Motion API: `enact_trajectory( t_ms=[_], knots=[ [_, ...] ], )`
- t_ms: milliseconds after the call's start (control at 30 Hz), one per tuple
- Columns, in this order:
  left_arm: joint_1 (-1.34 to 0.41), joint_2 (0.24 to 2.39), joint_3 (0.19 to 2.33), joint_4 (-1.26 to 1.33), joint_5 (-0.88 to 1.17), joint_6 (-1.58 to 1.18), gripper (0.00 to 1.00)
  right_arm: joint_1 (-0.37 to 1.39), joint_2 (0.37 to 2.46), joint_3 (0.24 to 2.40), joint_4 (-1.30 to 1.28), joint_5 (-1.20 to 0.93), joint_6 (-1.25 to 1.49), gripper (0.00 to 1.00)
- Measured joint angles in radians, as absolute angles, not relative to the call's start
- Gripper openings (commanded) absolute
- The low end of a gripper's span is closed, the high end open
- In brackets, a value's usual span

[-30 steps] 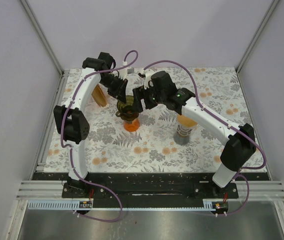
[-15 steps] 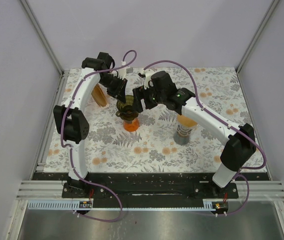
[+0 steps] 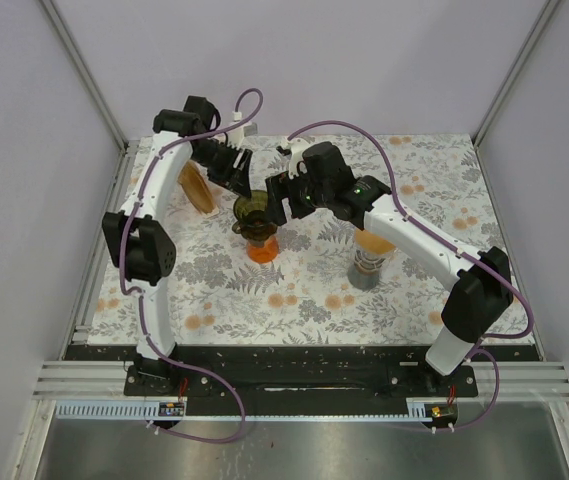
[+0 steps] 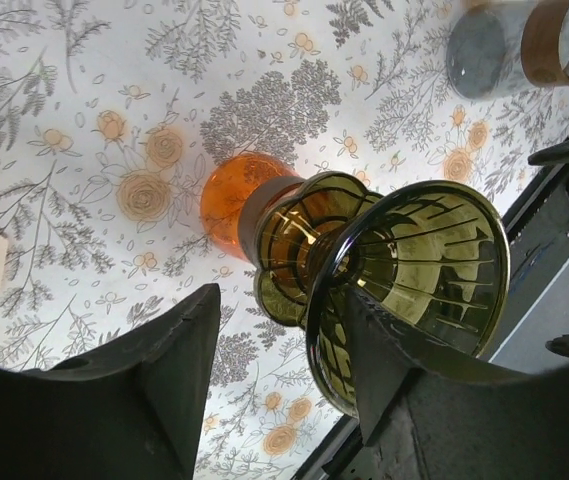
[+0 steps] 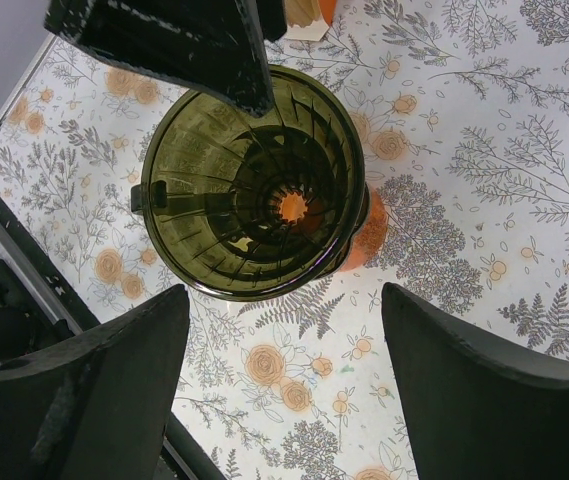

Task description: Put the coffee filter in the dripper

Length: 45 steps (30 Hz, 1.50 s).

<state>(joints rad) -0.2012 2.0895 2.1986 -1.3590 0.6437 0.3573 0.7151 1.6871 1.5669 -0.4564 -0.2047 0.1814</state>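
Observation:
The dripper [image 3: 254,211], a dark olive-green cone, sits on an orange base [image 3: 263,249] at mid-table. Nothing lies in the bowl of the dripper [image 5: 254,185]. My left gripper [image 3: 236,178] hangs just behind it, open. In the left wrist view the dripper's rim [image 4: 326,330] stands close to the right finger [image 4: 384,380] of my left gripper [image 4: 282,300], with a wide gap to the other. My right gripper [image 3: 276,200] hovers over the dripper, and my right gripper [image 5: 284,300] is open and holds nothing. A tan coffee filter [image 3: 198,188] stands at the back left.
A grey cup with an orange top [image 3: 369,258] stands right of the dripper, under my right forearm. The same cup [image 4: 489,45] shows in the left wrist view. Metal frame posts and pale walls border the floral mat [image 3: 294,300].
My left gripper has opened from shut and drawn back a little to the left, away from the dripper. The right arm has barely moved.

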Motion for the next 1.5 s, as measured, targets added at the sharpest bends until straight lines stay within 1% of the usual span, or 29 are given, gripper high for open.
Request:
enact_trajectory(
  t_ms=[133, 267, 367, 433, 533, 567, 767, 833, 900, 1067, 1200, 1500],
  knots=[
    [-0.173, 2.052, 2.194, -1.317, 0.625, 0.293, 0.55, 0.715, 1.686, 1.565, -0.456, -0.205, 0.181, 0.85],
    [-0.142, 1.942, 2.098, -1.2, 0.543, 0.198, 0.52, 0.715, 1.684, 1.555, -0.456, -0.204, 0.181, 0.85],
    [-0.13, 1.843, 2.012, -1.1, 0.441, 0.125, 0.45, 0.715, 1.678, 1.541, -0.456, -0.204, 0.181, 0.85],
    [-0.123, 1.783, 1.954, -1.016, 0.366, 0.086, 0.39, 0.715, 1.668, 1.527, -0.453, -0.204, 0.181, 0.85],
    [-0.109, 1.739, 1.903, -0.914, 0.28, 0.03, 0.3, 0.715, 1.644, 1.501, -0.453, -0.203, 0.181, 0.85],
    [-0.099, 1.737, 1.899, -0.885, 0.257, 0.012, 0.29, 0.715, 1.636, 1.494, -0.453, -0.202, 0.18, 0.85],
    [-0.027, 1.813, 1.898, -0.781, 0.166, -0.047, 0.27, 0.715, 1.593, 1.456, -0.44, -0.2, 0.176, 0.85],
    [-0.02, 1.864, 1.9, -0.774, 0.14, -0.061, 0.23, 0.714, 1.582, 1.443, -0.437, -0.199, 0.173, 0.85],
    [-0.02, 1.913, 1.903, -0.772, 0.121, -0.076, 0.22, 0.714, 1.573, 1.431, -0.438, -0.196, 0.168, 0.85],
    [-0.02, 2.046, 1.949, -0.776, 0.092, -0.126, 0.23, 0.714, 1.55, 1.406, -0.435, -0.193, 0.16, 0.85],
    [-0.014, 2.112, 2.0, -0.779, 0.092, -0.162, 0.23, 0.714, 1.526, 1.392, -0.429, -0.193, 0.153, 0.85],
    [0.0, 2.137, 2.036, -0.775, 0.085, -0.229, 0.24, 0.714, 1.486, 1.363, -0.422, -0.193, 0.138, 0.85]
  ],
)
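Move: From the left hand, the coffee filters in their open box lie about 16 cm ahead, 11 cm to the left and 14 cm lower. The green dripper is roughly 1 cm back, 3 cm right and 7 cm below this hand; the orange glass under it is some 3 cm back, 3 cm right and 16 cm down. From the right hand, the filters are about 21 cm ahead and 23 cm left, 17 cm below. Left hand rises above the dripper, swings about 20 cm forward-left and sinks towards filters, fingers narrowing; right withdraws. ##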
